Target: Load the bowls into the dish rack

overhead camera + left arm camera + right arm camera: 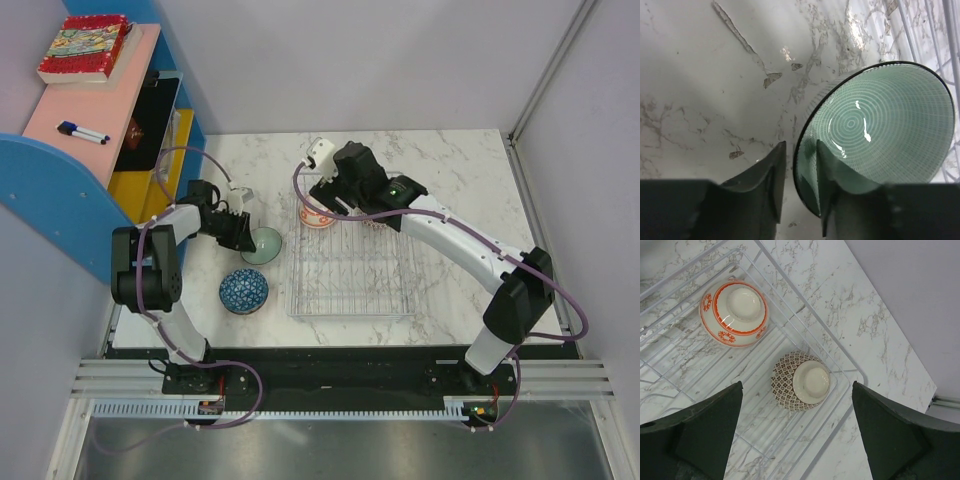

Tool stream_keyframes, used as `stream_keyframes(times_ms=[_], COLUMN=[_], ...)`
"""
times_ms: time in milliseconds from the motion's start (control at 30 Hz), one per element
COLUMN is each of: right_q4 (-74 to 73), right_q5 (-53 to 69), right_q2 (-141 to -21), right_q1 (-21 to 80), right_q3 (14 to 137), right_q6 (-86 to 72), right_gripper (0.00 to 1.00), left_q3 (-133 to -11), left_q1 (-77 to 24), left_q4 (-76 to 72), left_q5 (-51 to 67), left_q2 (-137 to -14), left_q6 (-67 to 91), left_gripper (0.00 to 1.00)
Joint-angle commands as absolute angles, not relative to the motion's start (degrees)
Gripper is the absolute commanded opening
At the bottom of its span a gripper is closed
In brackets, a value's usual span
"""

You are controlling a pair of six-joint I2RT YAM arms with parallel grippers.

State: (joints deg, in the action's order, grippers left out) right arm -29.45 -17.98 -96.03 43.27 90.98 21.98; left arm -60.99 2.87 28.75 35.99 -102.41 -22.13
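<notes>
A green bowl (265, 245) (880, 130) sits on the marble table left of the dish rack (352, 313) (810, 308). My left gripper (245, 232) (800, 145) straddles its near rim, one finger inside and one outside, with a thin gap still showing at the outer finger. A blue patterned bowl (243, 291) rests on the table closer to the arm bases. Inside the rack an orange-and-white bowl (318, 215) (735, 312) and a brown patterned bowl (800, 380) lie upside down. My right gripper (335, 185) (797, 385) hangs open and empty above the rack's far end.
A blue shelf unit with a pink top (95, 110) stands at the far left, carrying a book (85, 48) and a marker (82, 131). Grey walls enclose the table at the back and right. The table's right edge (520, 200) runs well away from the rack.
</notes>
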Motion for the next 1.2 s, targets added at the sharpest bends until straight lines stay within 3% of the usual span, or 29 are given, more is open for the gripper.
stream_keyframes(times_ms=[0,33,100,333,700,933,1167], right_q4=[-29.2,-29.1,-29.1,-28.1,-20.9,-7.0,9.8], right_q5=[-16.5,-16.3,-15.5,-7.7,33.4,50.6,58.4], right_q2=[-93.5,-93.3,-93.3,-94.8,-94.8,-95.2,-95.8], right_q1=[43.0,43.0,42.8,41.0,33.0,31.7,30.7], right_q3=[90.5,90.4,90.4,91.2,89.8,83.5,76.8], right_q6=[20.5,20.4,19.8,12.4,-10.9,-24.7,-39.3], right_gripper=[0.97,0.97,0.97,0.97,0.97,0.98,0.98], left_q3=[-63.4,-63.5,-63.8,-68.1,-77.2,-76.7,-76.5], left_q1=[1.9,1.8,1.8,1.8,1.7,-3.5,-7.6], left_q4=[29.8,30.0,30.0,30.1,26.7,26.5,27.2], left_q5=[34.2,34.3,34.5,36.6,53.6,58.5,56.5], left_q2=[-103.7,-103.8,-103.8,-100.3,-89.5,-86.3,-85.5], left_q6=[-25.0,-25.0,-24.8,-24.7,-20.3,-18.1,-18.6], left_gripper=[0.28,0.14,0.02,0.02,0.02,0.02,0.02])
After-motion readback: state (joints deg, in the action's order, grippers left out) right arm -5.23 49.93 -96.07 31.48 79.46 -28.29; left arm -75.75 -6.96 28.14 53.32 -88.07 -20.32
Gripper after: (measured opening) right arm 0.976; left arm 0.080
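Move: The green bowl is right at my left hand: the half-closed fingers straddle its left rim, its middle about 4 cm to the right and 1 cm below. From that hand the blue bowl is about 10 cm straight back, and the red-patterned bowl in the rack 8 cm ahead and 17 right. From my empty right hand the green bowl lies some 20 cm left, 4 back and 23 below; the red-patterned one is 8 left and 4 ahead, the brown one 6 right and 4 ahead, both about 21 down. My left fingers shut on the green bowl's rim, then raise it about 20 cm and carry it some 10 cm right towards my other hand, tipping up nearly 30 degrees. My right hand, wide open, turns to point left and goes about 8 cm left and 8 back to meet the bowl, without closing on it. ##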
